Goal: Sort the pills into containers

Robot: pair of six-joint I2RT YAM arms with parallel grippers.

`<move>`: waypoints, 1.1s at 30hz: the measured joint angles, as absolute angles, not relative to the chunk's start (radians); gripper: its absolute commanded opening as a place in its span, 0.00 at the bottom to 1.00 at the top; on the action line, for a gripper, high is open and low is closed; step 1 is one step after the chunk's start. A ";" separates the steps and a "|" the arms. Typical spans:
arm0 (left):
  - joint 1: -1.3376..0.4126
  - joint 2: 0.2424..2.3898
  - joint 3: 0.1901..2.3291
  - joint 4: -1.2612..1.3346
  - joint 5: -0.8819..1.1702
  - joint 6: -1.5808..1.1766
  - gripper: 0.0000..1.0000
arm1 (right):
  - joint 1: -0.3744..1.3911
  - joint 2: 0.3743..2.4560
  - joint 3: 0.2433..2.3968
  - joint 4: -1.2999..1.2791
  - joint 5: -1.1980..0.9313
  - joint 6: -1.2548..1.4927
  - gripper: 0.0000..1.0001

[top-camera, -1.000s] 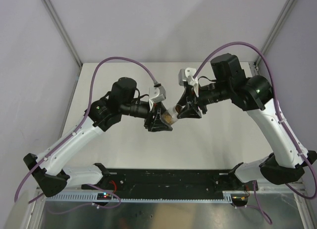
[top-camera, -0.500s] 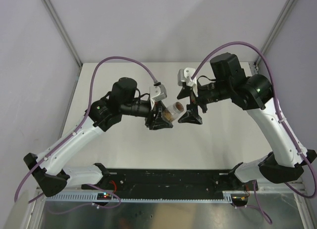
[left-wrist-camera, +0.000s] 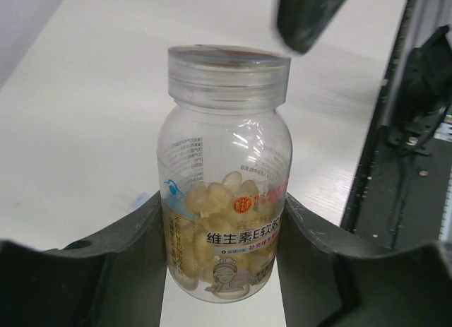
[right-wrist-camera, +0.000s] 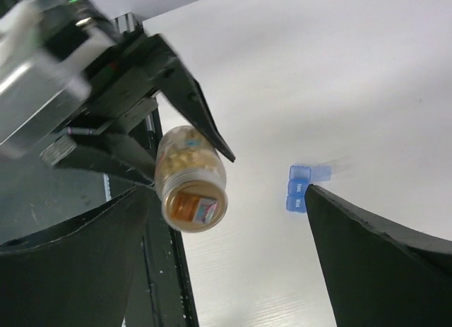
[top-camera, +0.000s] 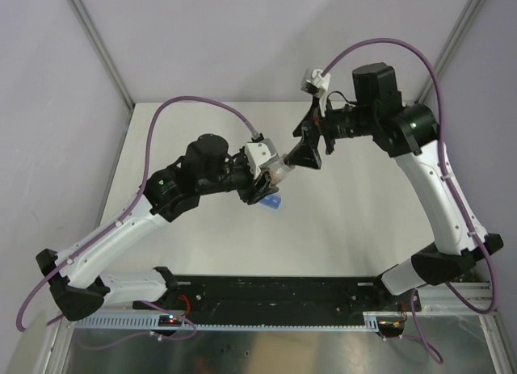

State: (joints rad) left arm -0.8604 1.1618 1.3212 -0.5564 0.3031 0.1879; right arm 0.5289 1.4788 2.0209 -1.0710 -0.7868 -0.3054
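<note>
A clear bottle [left-wrist-camera: 226, 186] of pale yellow pills [left-wrist-camera: 212, 203] is clamped round its lower body by my left gripper [left-wrist-camera: 222, 203], held above the table with its screw lid [left-wrist-camera: 228, 76] on. The top view has this bottle [top-camera: 277, 174] pointing at my right gripper [top-camera: 308, 144], which stands open just past the lid and touches nothing. From the right wrist I look onto the bottle's lid end [right-wrist-camera: 192, 193], between my open right gripper's [right-wrist-camera: 226, 263] fingers. The containers, a small light-blue pill box [right-wrist-camera: 299, 188], lie on the table, just below the left gripper in the top view [top-camera: 273, 203].
The white table [top-camera: 363, 220] is walled in by grey panels at the back and sides. A black rail [top-camera: 275, 293] with both arm bases runs along the near edge. One finger of the right gripper [left-wrist-camera: 307, 16] hangs above the bottle in the left wrist view.
My right gripper let go of the bottle's lid end, opened wide and moved toward the far side of the table. The left arm shifted the bottle slightly the same way, uncovering the blue pill box.
</note>
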 measured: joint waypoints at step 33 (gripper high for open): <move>-0.914 1.163 1.301 -0.521 -0.004 0.245 0.00 | 0.514 1.569 1.923 -0.981 -0.941 -0.195 0.21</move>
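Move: The lid of the pill bottle sits just off the right fingertips: about 3 cm below that hand point, 2 cm back and 1 cm to its left; the bottle's middle is some 2 cm back, 4 cm left and 6 cm down. The blue pill box lies on the table, roughly 38 cm below the right hand, about 1 cm ahead and 5 cm left. From the left hand, which holds the bottle, the lid is about 1 cm ahead, 4 cm right and 5 cm up. Down and to the left goes the wide-open right hand, about 4 cm down, after a short reach forward that partly turns back; it rolls some 15 degrees about its fingers and closes to half open, pinching the bottle's lid from both sides. Meanwhile the left hand keeps its grip and carries the bottle forward and slightly left, turning counter-clockwise. ##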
